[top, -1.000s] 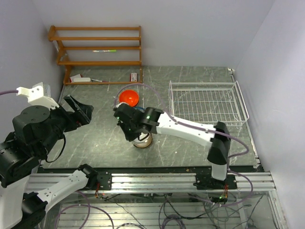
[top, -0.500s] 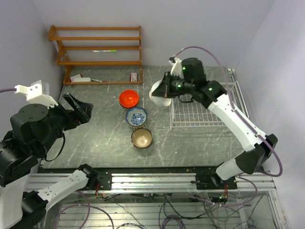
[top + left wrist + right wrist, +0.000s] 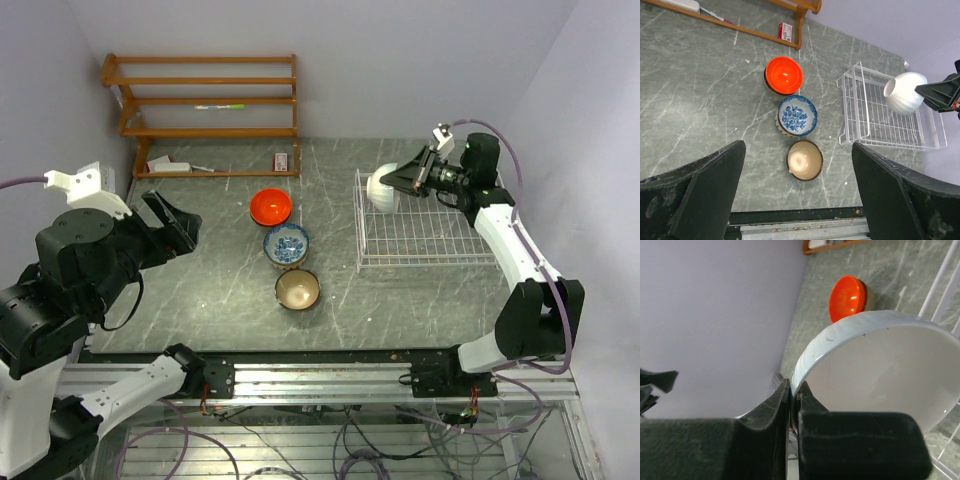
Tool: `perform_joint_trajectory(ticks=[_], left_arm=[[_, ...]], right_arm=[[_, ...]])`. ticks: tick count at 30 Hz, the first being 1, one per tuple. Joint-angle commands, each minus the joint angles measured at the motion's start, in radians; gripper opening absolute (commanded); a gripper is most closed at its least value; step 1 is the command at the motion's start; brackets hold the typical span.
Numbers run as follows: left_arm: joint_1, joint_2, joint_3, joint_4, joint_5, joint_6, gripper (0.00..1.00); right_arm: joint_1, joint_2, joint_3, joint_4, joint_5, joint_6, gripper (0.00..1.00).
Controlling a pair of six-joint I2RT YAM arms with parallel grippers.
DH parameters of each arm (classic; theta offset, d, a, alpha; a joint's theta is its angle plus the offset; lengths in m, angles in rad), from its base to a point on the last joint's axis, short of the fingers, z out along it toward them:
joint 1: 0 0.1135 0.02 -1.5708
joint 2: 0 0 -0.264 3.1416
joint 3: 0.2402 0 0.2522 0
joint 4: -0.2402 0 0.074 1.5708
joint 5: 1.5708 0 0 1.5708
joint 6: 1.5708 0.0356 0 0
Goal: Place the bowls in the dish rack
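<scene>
My right gripper (image 3: pixel 405 178) is shut on the rim of a plain white bowl (image 3: pixel 383 188), holding it tilted on its side above the left end of the white wire dish rack (image 3: pixel 450 225). In the right wrist view the rim (image 3: pixel 880 370) is pinched between the jaws of the right gripper (image 3: pixel 794 385). Three bowls sit in a row on the table: orange-red (image 3: pixel 271 206), blue-and-white (image 3: pixel 287 243), tan (image 3: pixel 297 289). My left gripper (image 3: pixel 797 146) is open, high above the left part of the table, holding nothing.
A brown wooden shelf unit (image 3: pixel 205 100) stands at the back left, with a small red-and-white box (image 3: pixel 283 160) and a white object (image 3: pixel 168 167) at its foot. The table's near edge meets a metal rail (image 3: pixel 320 380).
My right arm has lifted the white bowl out of the tan bowl and swung it right and back, over the rack's left end. The left arm shifted only slightly.
</scene>
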Motion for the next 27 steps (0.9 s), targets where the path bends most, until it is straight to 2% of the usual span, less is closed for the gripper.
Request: perform_joint_trajectory(ticks=[1, 12, 21, 24, 27], left_arm=[[-0.004, 0.011, 0.027, 0.026, 0.005, 0.019, 0.99], [-0.004, 0.067, 0.062, 0.033, 0.028, 0.036, 0.99], [-0.004, 0.091, 0.093, 0.017, 0.032, 0.037, 0.99], [-0.004, 0.096, 0.101, 0.009, 0.031, 0.035, 0.99], [-0.004, 0.103, 0.111, 0.003, 0.028, 0.035, 0.99]], right_arm=[[-0.05, -0.008, -0.068, 0.418, -0.229, 0.218, 0.0], [-0.102, 0.17, -0.226, 1.052, -0.255, 0.615, 0.0], [-0.131, 0.399, -0.301, 1.703, -0.204, 1.047, 0.0], [-0.14, 0.463, -0.315, 1.816, -0.187, 1.122, 0.0], [-0.147, 0.495, -0.329, 1.84, -0.184, 1.125, 0.0]])
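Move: The white bowl is already pinched in the right hand over the left end of the dish rack, whose middle lies about 11 cm to the right, 2 cm back and 19 cm below. The red bowl stands some 26 cm left and level fore-and-aft, the blue-patterned one 22 cm left and 9 cm back, and the tan one 20 cm left and 19 cm back, all about 21 cm lower. From the left hand, the rack is roughly 48 cm right, 18 cm ahead and 32 cm down. The white bowl, still pinched by its rim in the shut right fingers, rises a centimetre, then goes down towards the rack, ending about 5 cm lower, 4 cm forward and 3 cm right. Meanwhile the right wrist rolls some 30 degrees, left side rising, so the left-pointing fingers tip from slightly down to slightly up. The open left hand drifts a couple of centimetres forward and right. ##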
